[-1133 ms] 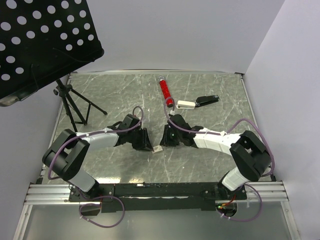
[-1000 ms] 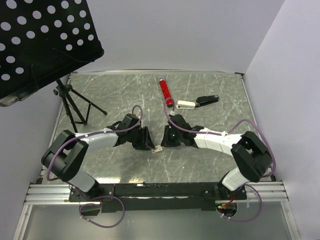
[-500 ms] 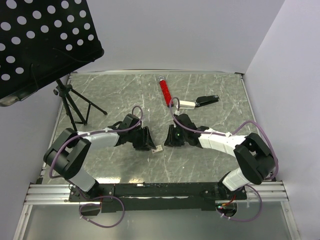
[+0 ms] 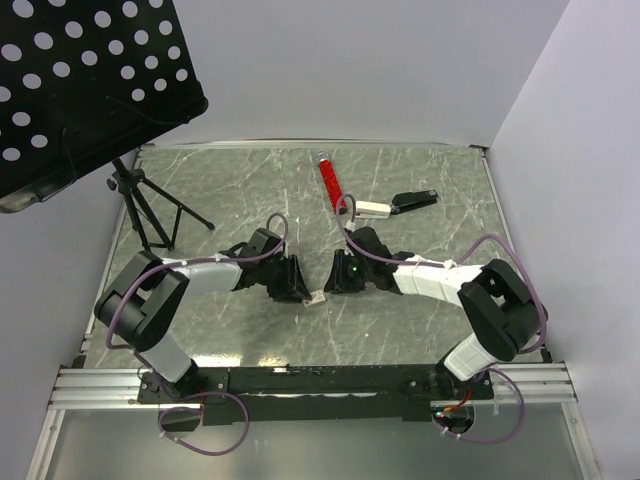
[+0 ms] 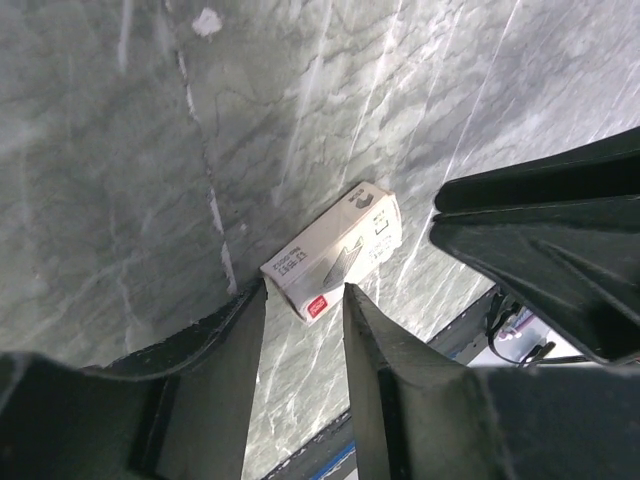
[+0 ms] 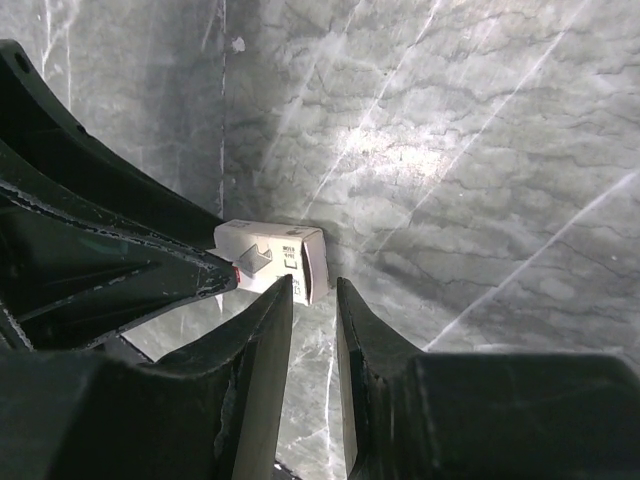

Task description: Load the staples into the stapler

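Observation:
A small beige box [image 4: 316, 297] with a red mark lies on the marble table between my two grippers. In the left wrist view the left gripper [image 5: 305, 290] is part open around the red-marked end of the box [image 5: 340, 250], a fingertip to each side. The right gripper [image 6: 312, 288] stands open with an empty gap, its left fingertip beside the open end of the box [image 6: 275, 255]. The black stapler [image 4: 413, 202] lies at the back right, away from both grippers. The staples are in the beige box.
A red tube [image 4: 331, 185] lies at the back centre, and a small pale piece [image 4: 372, 209] touches the stapler's left end. A black perforated music stand [image 4: 90, 80] on a tripod [image 4: 140, 205] fills the back left. White walls close in the back and right.
The box has stayed in place between the grippers. The right gripper drew back slightly and came in again. The left arm has barely moved.

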You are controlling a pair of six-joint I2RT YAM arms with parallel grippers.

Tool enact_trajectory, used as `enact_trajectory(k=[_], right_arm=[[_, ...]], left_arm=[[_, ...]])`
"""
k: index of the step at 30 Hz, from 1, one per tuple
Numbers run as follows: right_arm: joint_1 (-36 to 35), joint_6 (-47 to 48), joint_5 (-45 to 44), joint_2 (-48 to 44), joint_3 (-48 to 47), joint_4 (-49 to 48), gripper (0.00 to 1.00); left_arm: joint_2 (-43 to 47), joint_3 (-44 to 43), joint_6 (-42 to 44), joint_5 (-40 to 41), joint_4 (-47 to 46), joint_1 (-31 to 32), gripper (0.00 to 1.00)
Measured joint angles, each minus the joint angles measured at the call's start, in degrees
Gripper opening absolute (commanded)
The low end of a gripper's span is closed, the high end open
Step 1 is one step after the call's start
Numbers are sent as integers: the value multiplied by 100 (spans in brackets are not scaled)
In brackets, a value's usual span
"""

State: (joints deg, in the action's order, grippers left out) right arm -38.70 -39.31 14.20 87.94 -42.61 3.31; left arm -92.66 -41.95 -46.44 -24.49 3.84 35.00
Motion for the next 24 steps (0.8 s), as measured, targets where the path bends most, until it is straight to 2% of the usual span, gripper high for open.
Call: enact_trajectory(k=[9, 12, 13, 16, 24], right_arm=[[39, -2, 120, 125, 144, -131, 31], [48, -2, 149, 149, 177, -142, 31], [59, -2, 153, 157, 179, -153, 31], [76, 0, 164, 157, 181, -214, 31], [76, -17, 199, 155, 188, -286, 31]], left_arm=[[-160, -59, -44, -74, -63, 0, 28], [-181, -59, -85, -76, -61, 0, 18], [-184, -59, -105, -76, -63, 0, 12], [-184, -63, -133, -101, -111, 0, 3], [-181, -72, -131, -109, -125, 0, 1]])
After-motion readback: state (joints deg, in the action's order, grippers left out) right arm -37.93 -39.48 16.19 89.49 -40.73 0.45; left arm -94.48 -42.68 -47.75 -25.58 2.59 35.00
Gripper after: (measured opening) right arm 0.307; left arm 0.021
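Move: Just to the left hand's right, about 3 cm off and a centimetre or two below its half-open fingers, lies the staples box. From the right hand the box's middle is about 3 cm to the left, 1 cm back and 3 cm lower. Well clear of the work, the stapler lies some 24 cm ahead and 21 cm to the right of the left hand, and the red tube about 30 cm ahead and 6 cm to the right. Shutting its half-open fingers fully at the left end of the staples box, the left hand edges barely half a centimetre right towards it, fingertips against that end. The right hand sinks a little over 1 cm, easing slightly back, to bring its still part-open fingers down around the box's right end. ##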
